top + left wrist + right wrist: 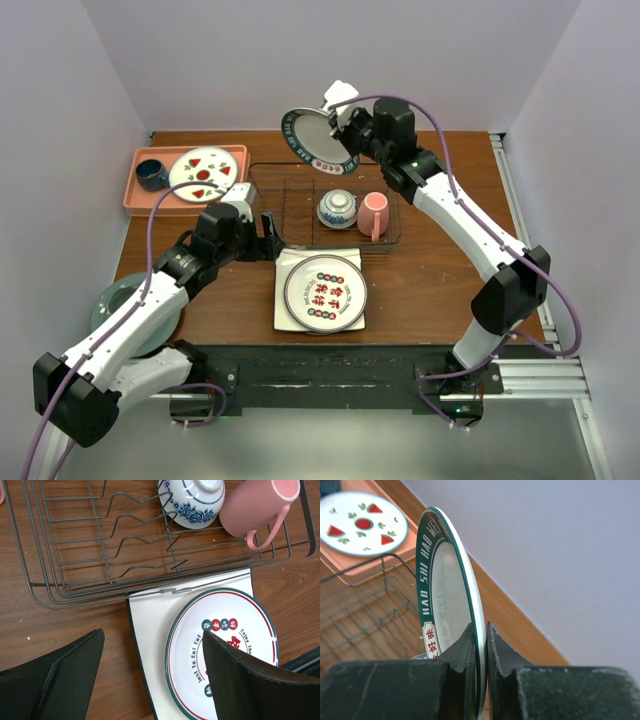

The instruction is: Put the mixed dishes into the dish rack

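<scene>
The dish rack [290, 205] is a dark wire basket at the table's middle back. In its right part sit the blue-and-white bowl [337, 208] and the pink mug [373, 215]. My right gripper [343, 128] is shut on the rim of the round plate with dark lettered rim [312, 140], held on edge above the rack's back side. In the right wrist view the fingers pinch that plate [445, 580]. My left gripper [268, 240] hangs open over the left edge of the white square plate [150, 630], which carries a round plate with a green-and-red rim [225, 620]. The pale green plate [112, 300] lies partly under my left arm.
A salmon tray [140, 195] at the back left holds a dark blue cup [152, 175] and a white plate with red marks [205, 172]. The rack's left slots [100, 540] hold nothing. Walls close in on three sides.
</scene>
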You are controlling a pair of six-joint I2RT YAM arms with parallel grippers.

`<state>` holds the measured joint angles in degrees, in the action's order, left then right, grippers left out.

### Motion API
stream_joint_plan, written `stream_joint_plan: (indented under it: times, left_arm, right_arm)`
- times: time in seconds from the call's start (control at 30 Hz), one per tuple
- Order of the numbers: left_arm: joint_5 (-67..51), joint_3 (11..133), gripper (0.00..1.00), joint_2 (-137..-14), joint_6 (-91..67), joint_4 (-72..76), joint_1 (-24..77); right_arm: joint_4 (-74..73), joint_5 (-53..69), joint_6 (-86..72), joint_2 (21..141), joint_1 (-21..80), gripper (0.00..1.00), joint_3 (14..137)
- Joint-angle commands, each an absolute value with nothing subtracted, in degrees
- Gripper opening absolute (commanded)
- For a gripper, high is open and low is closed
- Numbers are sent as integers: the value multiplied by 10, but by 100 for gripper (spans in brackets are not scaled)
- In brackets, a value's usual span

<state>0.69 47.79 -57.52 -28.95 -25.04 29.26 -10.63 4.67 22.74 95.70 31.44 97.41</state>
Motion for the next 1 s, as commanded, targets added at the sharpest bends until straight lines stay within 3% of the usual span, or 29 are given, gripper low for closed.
stream_joint_plan:
  times: [0.0,0.43,0.97]
  left_arm:
    - [3,497,85,-570,-294,-247,287]
    - [11,508,86,-567,-285,-273,281]
    - [-9,519,86,-589,-279,-278,279]
  right_arm:
    - [31,102,394,959,315,0,970]
    - [49,278,489,1026,315,0,969]
    - [79,318,482,1065,316,0,929]
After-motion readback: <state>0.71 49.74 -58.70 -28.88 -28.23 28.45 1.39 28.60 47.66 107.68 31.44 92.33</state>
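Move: My right hand holds the green-rimmed plate high above the dish rack. The empty left half of the rack, where it is to go, lies about 15 cm to this hand's left, 5 cm back and some 30 cm below. The upturned blue bowl is about 3 cm left and 5 cm back, the pink mug 5 cm right and 7 cm back, both nearly 30 cm down. From my left hand, that empty half is roughly 12 cm ahead, 6 cm right and 12 cm below. I keep my right fingers pinched on the plate's edge and bring it down about 9 cm and left some 8 cm towards the empty left half of the rack, easing slightly forward first and then sinking faster than sideways. On the way my wrist swings about 30 degrees counter-clockwise and rolls, turning the plate steeper with its width running left to right. ##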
